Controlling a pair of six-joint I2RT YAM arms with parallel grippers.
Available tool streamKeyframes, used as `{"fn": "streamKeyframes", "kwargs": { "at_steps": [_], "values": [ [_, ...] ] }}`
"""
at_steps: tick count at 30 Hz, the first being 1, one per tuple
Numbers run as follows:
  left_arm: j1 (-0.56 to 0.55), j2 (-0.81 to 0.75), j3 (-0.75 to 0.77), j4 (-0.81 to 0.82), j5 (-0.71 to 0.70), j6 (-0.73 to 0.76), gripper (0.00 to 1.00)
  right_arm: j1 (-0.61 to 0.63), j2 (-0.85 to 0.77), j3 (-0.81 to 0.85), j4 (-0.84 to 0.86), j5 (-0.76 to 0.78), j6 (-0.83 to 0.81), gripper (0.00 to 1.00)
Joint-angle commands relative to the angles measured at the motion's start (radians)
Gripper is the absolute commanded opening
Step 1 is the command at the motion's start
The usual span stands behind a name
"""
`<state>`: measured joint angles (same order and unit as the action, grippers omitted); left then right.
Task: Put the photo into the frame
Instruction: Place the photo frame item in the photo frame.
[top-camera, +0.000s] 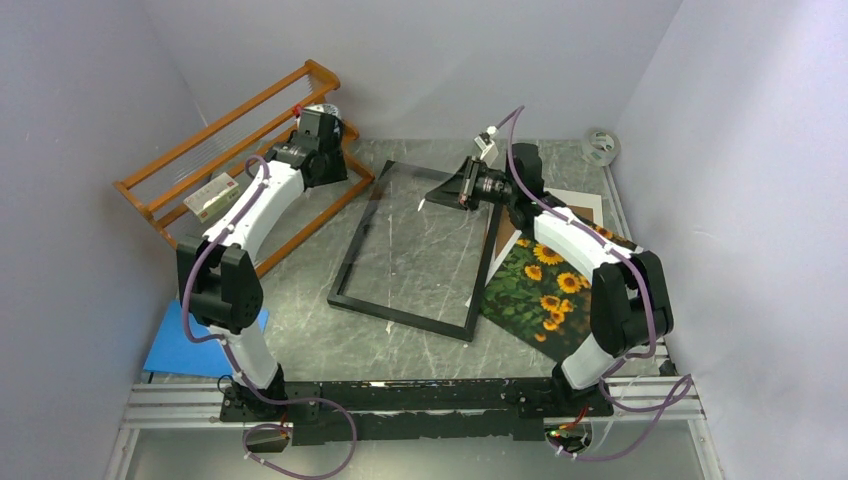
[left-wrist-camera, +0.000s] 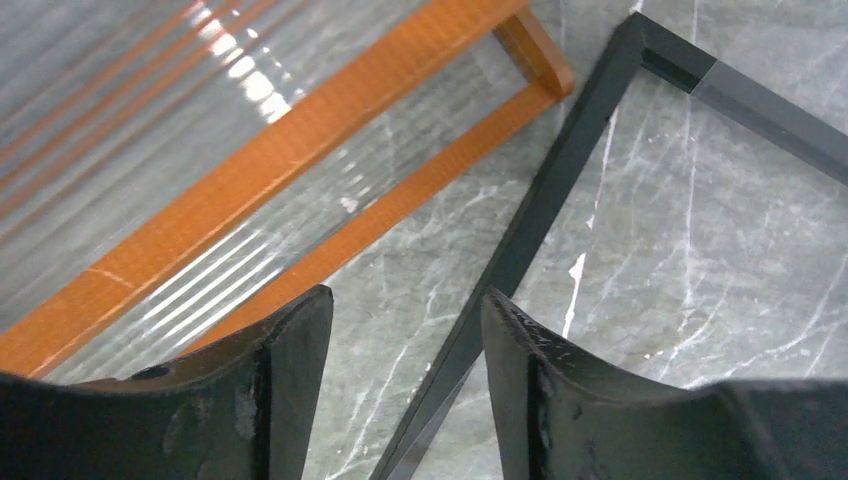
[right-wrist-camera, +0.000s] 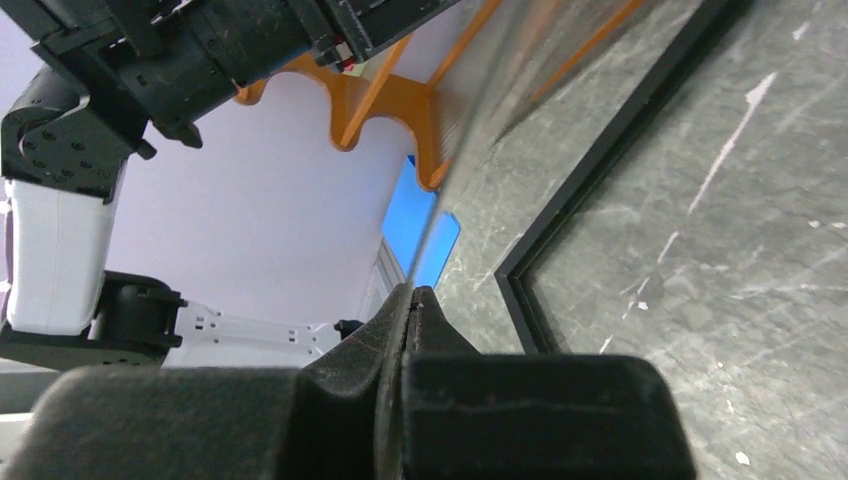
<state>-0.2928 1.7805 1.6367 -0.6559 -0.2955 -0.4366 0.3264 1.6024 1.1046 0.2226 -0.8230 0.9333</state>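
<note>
The black frame (top-camera: 350, 268) lies flat on the marble table, mid-view. The sunflower photo (top-camera: 545, 290) lies face up to its right, partly under my right arm. My right gripper (top-camera: 432, 195) (right-wrist-camera: 412, 292) hovers over the frame's far right part, shut on the edge of a thin clear pane (right-wrist-camera: 450, 170) that rises edge-on from its tips. My left gripper (top-camera: 338, 160) (left-wrist-camera: 405, 305) is open and empty, above the table between the orange rack and the frame's left rail (left-wrist-camera: 540, 210).
An orange wooden rack (top-camera: 250, 150) (left-wrist-camera: 250, 170) stands at the far left with a small box (top-camera: 210, 195) on it. A blue sheet (top-camera: 190, 340) lies near left. A brown board (top-camera: 503, 238) and white sheet (top-camera: 580, 205) lie beside the photo. A tape roll (top-camera: 600, 147) sits far right.
</note>
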Motion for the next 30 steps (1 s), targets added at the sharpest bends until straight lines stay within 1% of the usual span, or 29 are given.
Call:
{"fn": "streamKeyframes", "kwargs": {
  "at_steps": [1, 5, 9, 11, 13, 15, 17, 24, 30],
  "values": [
    [0.022, -0.052, 0.004, -0.02, -0.049, -0.028, 0.65, 0.021, 0.013, 0.06, 0.012, -0.023, -0.016, 0.0],
    [0.037, -0.053, -0.017, -0.015, 0.034, -0.038, 0.72, 0.023, 0.051, 0.002, 0.012, -0.003, -0.051, 0.0],
    [0.038, -0.042, -0.063, 0.023, 0.157, -0.033, 0.79, 0.012, 0.099, -0.117, 0.11, 0.009, -0.015, 0.0],
    [0.038, -0.031, -0.088, 0.046, 0.22, -0.025, 0.81, 0.008, 0.128, -0.154, 0.118, 0.022, -0.02, 0.0],
    [0.038, -0.012, -0.104, 0.069, 0.272, -0.013, 0.83, 0.0, 0.153, -0.193, 0.164, 0.029, 0.0, 0.0],
    [0.038, 0.014, -0.111, 0.075, 0.304, 0.001, 0.85, -0.014, 0.178, -0.22, 0.199, 0.027, 0.017, 0.0],
    [0.038, 0.046, -0.111, 0.072, 0.334, 0.012, 0.87, -0.028, 0.193, -0.237, 0.199, 0.031, 0.013, 0.0],
    [0.038, 0.155, -0.095, 0.082, 0.378, 0.044, 0.88, -0.06, 0.206, -0.281, 0.187, 0.046, -0.012, 0.0],
    [0.038, 0.236, -0.072, 0.1, 0.422, 0.067, 0.87, -0.063, 0.203, -0.313, 0.18, 0.05, -0.028, 0.0]
  ]
}}
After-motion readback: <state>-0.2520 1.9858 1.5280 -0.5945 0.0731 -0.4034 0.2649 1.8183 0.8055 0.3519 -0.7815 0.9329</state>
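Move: The right gripper, holding the clear sheet's edge, is almost over the frame opening's middle, about 22 cm below. The frame's right bar lies roughly 12 cm to its right and 5 cm back, the sunflower photo 24 cm right and 12 cm back. From the empty left gripper, the frame's left bar is some 8 cm right, 2 cm back and 17 cm below; the rack's end foot is about 8 cm right and 6 cm ahead. Keep the right gripper shut on the clear sheet and bring it down quickly about 18 cm towards the frame opening, easing some 4 cm to the right and rolling about 20 degrees. Lower the left gripper about 12 cm, shifting right towards the frame's left bar, its fingertips tipping steeper and opening wider, holding nothing. ##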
